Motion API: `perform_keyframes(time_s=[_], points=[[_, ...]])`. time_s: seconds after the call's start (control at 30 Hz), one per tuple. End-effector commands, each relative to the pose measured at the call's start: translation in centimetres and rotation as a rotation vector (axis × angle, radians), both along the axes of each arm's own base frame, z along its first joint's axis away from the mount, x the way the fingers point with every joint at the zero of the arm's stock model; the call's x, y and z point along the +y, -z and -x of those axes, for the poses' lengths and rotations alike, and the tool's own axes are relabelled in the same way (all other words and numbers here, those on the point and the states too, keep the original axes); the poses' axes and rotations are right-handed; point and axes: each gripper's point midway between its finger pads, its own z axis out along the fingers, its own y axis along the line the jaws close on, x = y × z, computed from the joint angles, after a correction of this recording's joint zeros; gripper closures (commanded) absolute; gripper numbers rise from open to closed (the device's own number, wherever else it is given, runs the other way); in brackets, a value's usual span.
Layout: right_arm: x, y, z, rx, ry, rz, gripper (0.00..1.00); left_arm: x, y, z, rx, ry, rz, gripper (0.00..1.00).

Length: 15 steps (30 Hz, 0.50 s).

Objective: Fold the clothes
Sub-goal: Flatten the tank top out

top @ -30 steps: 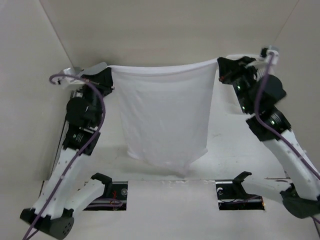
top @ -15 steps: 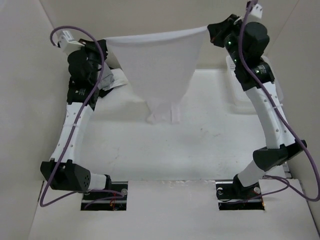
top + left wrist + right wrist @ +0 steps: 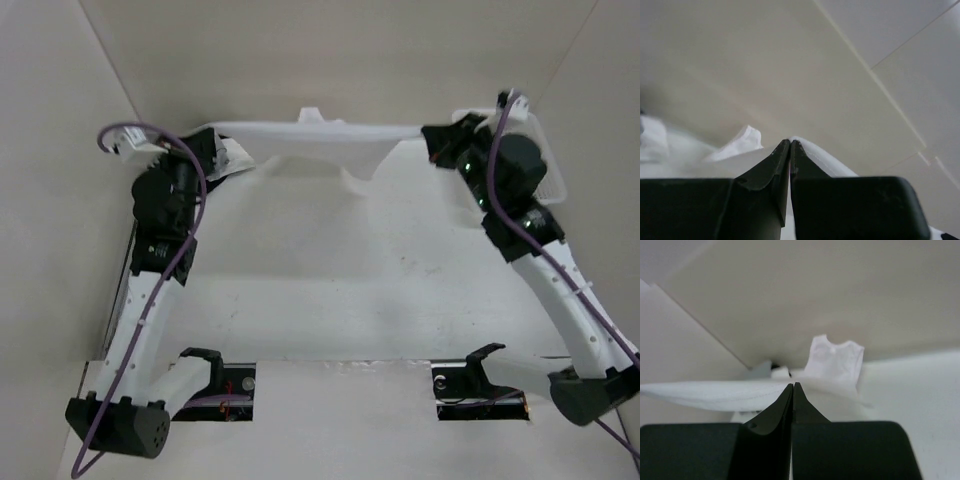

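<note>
The clothes [image 3: 318, 140], one thin white garment, stretch in a band held up across the far end of the table, close to the back wall. A small peak of cloth [image 3: 311, 116] stands up in the middle and a fold sags toward me. My left gripper [image 3: 213, 141] is shut on its left corner; in the left wrist view the black jaws [image 3: 790, 142] pinch a white hem [image 3: 826, 163]. My right gripper [image 3: 431, 137] is shut on the right corner, and its wrist view shows the cloth [image 3: 705, 393] running left from the closed tips [image 3: 793, 385].
A crumpled grey and white garment [image 3: 234, 157] lies beside my left gripper. A white basket [image 3: 549, 172] stands at the far right, partly behind my right arm. Cream walls close in the back and both sides. Two mounting slots [image 3: 480, 392] sit at the near edge.
A second ago the garment hung as a long sheet in the middle. Both arms swung it up and toward the back wall, then came down; the cloth now hangs stretched in the air there.
</note>
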Motion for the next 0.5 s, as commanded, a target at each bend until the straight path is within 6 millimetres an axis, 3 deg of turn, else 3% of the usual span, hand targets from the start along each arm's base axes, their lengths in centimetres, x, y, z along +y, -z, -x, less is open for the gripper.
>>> perform_keyframes(time_s=[0.0, 0.1, 0.17, 0.3, 0.4, 0.47], points=[[0.4, 6.1, 2.7, 0.063, 0.003, -0.037, 1.0, -0.4, 7.4, 2.2, 0.108, -0.011, 0.009, 0.99], [1.3, 12.4, 6.8, 0.136, -0.047, -0.051, 1.0, -1.1, 15.6, 6.1, 0.238, 0.013, -0.009, 0.99], [2.3, 16.1, 9.9, 0.198, -0.11, -0.045, 1.0, -1.1, 19.5, 9.1, 0.318, 0.036, -0.032, 0.99], [4.3, 24.3, 16.2, 0.381, -0.247, -0.008, 1.0, -1.0, 25.0, 14.8, 0.455, 0.096, -0.052, 0.99], [4.9, 30.1, 21.7, 0.56, -0.341, 0.002, 1.0, -1.1, 28.3, 17.6, 0.566, 0.137, -0.034, 0.99], [4.8, 31.4, 24.1, 0.622, -0.369, -0.022, 1.0, -2.5, 28.2, 18.9, 0.562, 0.216, 0.011, 0.99]])
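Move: Both hands hold the tank top by its hem corners, stretched between them, its body swung out ahead. The clear table where the hem is taken lies about 22 cm back and 45 cm below both hands, some 20 cm right of the left hand and 20 cm left of the right. From the left hand, the folded grey cloth is about 15 cm ahead and 12 cm left, the folded white cloth 17 cm straight ahead; from the right hand, the basket is 16 cm ahead and 24 cm right, all 40-odd cm down. Both hands, their fingers still shut on the hem corners, swing the tank top down and back towards the arms' own side of the table; most of the drop (roughly 25 cm) comes first, and then the pull back takes over, some 17 cm on the left and 22 cm on the right. The right hand also draws about 6 cm inward towards the left one and turns some 25 degrees counter-clockwise, while both wrists tip their fingertips down by about 25 degrees and the hem stays clear of the table. ##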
